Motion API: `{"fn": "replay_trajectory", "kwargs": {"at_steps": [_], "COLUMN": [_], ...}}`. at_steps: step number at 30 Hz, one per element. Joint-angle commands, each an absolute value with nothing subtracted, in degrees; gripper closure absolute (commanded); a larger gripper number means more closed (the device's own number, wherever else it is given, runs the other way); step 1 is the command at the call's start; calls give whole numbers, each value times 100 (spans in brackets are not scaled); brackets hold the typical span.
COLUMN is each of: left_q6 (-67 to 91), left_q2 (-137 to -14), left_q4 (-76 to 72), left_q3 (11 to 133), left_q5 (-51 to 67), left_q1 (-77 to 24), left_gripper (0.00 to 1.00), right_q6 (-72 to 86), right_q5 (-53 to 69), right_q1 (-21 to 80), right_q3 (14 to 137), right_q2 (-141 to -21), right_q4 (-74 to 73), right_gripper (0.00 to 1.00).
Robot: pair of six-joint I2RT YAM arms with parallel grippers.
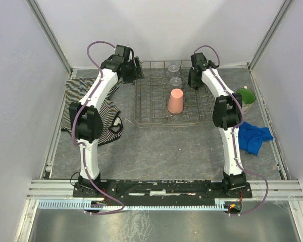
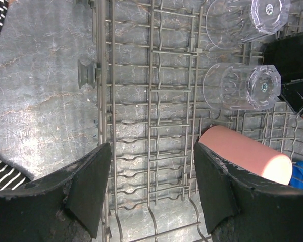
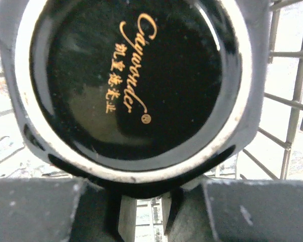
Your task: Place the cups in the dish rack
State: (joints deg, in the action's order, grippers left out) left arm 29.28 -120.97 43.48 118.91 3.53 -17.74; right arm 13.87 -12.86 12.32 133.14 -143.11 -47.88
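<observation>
The grey wire dish rack (image 1: 151,108) stands at the back middle of the table. A salmon-pink tumbler (image 1: 175,101) stands upside down in it, with two clear glasses (image 1: 175,81) behind it. Seen from the left wrist, the glasses (image 2: 242,85) and the tumbler (image 2: 247,154) lie to the right. My left gripper (image 2: 152,148) hangs open and empty over the rack's left side (image 2: 103,101). My right gripper (image 3: 151,206) is shut at the handle side of the upturned black mug (image 3: 126,85), over the rack's back right (image 1: 196,78). The mug with the green interior (image 1: 245,97) stands on the table right of the rack.
A striped cloth (image 1: 78,103) lies left of the rack under the left arm. A blue cloth (image 1: 255,137) lies at the right, near the green-lined mug. Pale walls and metal rails close in the table on three sides.
</observation>
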Motion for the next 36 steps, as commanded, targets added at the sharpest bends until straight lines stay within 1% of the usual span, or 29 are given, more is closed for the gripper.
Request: {"fn": "replay_trajectory", "kwargs": {"at_steps": [1,8,9,11,12,13,15,17,18,19,20,22,25,26,27,29,32,36], "left_q6": [3081,3059,3059,3059,3059,3059,3059,3059,3059,3059,3051,3049,3041,3041,3041,3034,3032,3028], "left_q2": [-11707,-11666,-11671,-11663,-11656,-11657,-11655,-11654,-11651,-11647,-11646,-11626,-11582,-11573,-11563,-11551,-11537,-11500], "left_q4": [4096,4078,4078,4074,4070,4069,4049,4027,4026,4025,4028,4019,4002,3992,3985,3981,3981,3973], "left_q3": [11785,11731,11730,11723,11711,11710,11684,11648,11640,11643,11641,11629,11568,11545,11541,11535,11535,11514], "left_q5": [471,473,479,481,483,478,478,483,488,492,492,497,489,492,488,488,492,459], "left_q1": [-1758,-1762,-1758,-1762,-1766,-1768,-1775,-1792,-1791,-1799,-1799,-1810,-1819,-1824,-1820,-1825,-1824,-1834], "left_gripper": [27,28,27,28,27,28,28,28,28,28,28,28,28,28,28,28,28,27], "right_q6": [1306,1441,1452,1474,1484,1485,1489,1519,1526,1528,1525,1498,1498,1501,1517,1568,1619,1697], "right_q5": [-1430,-1325,-1301,-1279,-1264,-1240,-1189,-1148,-1114,-1108,-1112,-1153,-1228,-1259,-1271,-1263,-1232,-1143], "right_q1": [1240,1239,1237,1231,1233,1231,1239,1237,1247,1248,1255,1265,1260,1263,1258,1244,1239,1239], "right_q3": [13047,12694,12646,12559,12513,12465,12377,12317,12312,12301,12284,12275,12159,12059,11970,11806,11585,11238], "right_q2": [-13847,-13796,-13793,-13777,-13753,-13728,-13680,-13645,-13642,-13641,-13642,-13641,-13586,-13537,-13452,-13358,-13214,-12919], "right_q4": [-4396,-4258,-4246,-4238,-4222,-4203,-4142,-4100,-4105,-4111,-4120,-4170,-4179,-4136,-4073,-4014,-3934,-3748], "right_gripper": [99,99,98,85,74,73,75,85,87,87,82,68,52,49,48,40,35,32]}}
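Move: The black mug, held upside down in the rack, has its middle about 6 cm ahead of the right hand, 1 cm to its left and roughly level with it. The near clear glass stands about 12 cm left and 1 cm ahead of this hand, the far glass 8 cm beyond that glass, and the pink cup some 11 cm left and 10 cm back. From the left hand the mug lies about 34 cm right, 9 cm ahead and 13 cm lower. The black mug is let go in the right part of the rack: after easing back and down barely a centimetre with the grip kept, the right fingers spread to about two-thirds open. As they open, the right hand draws back towards the robot, away from the mug, ending about 3.5 cm back and 2.5 cm lower, its wrist hardly turning. ##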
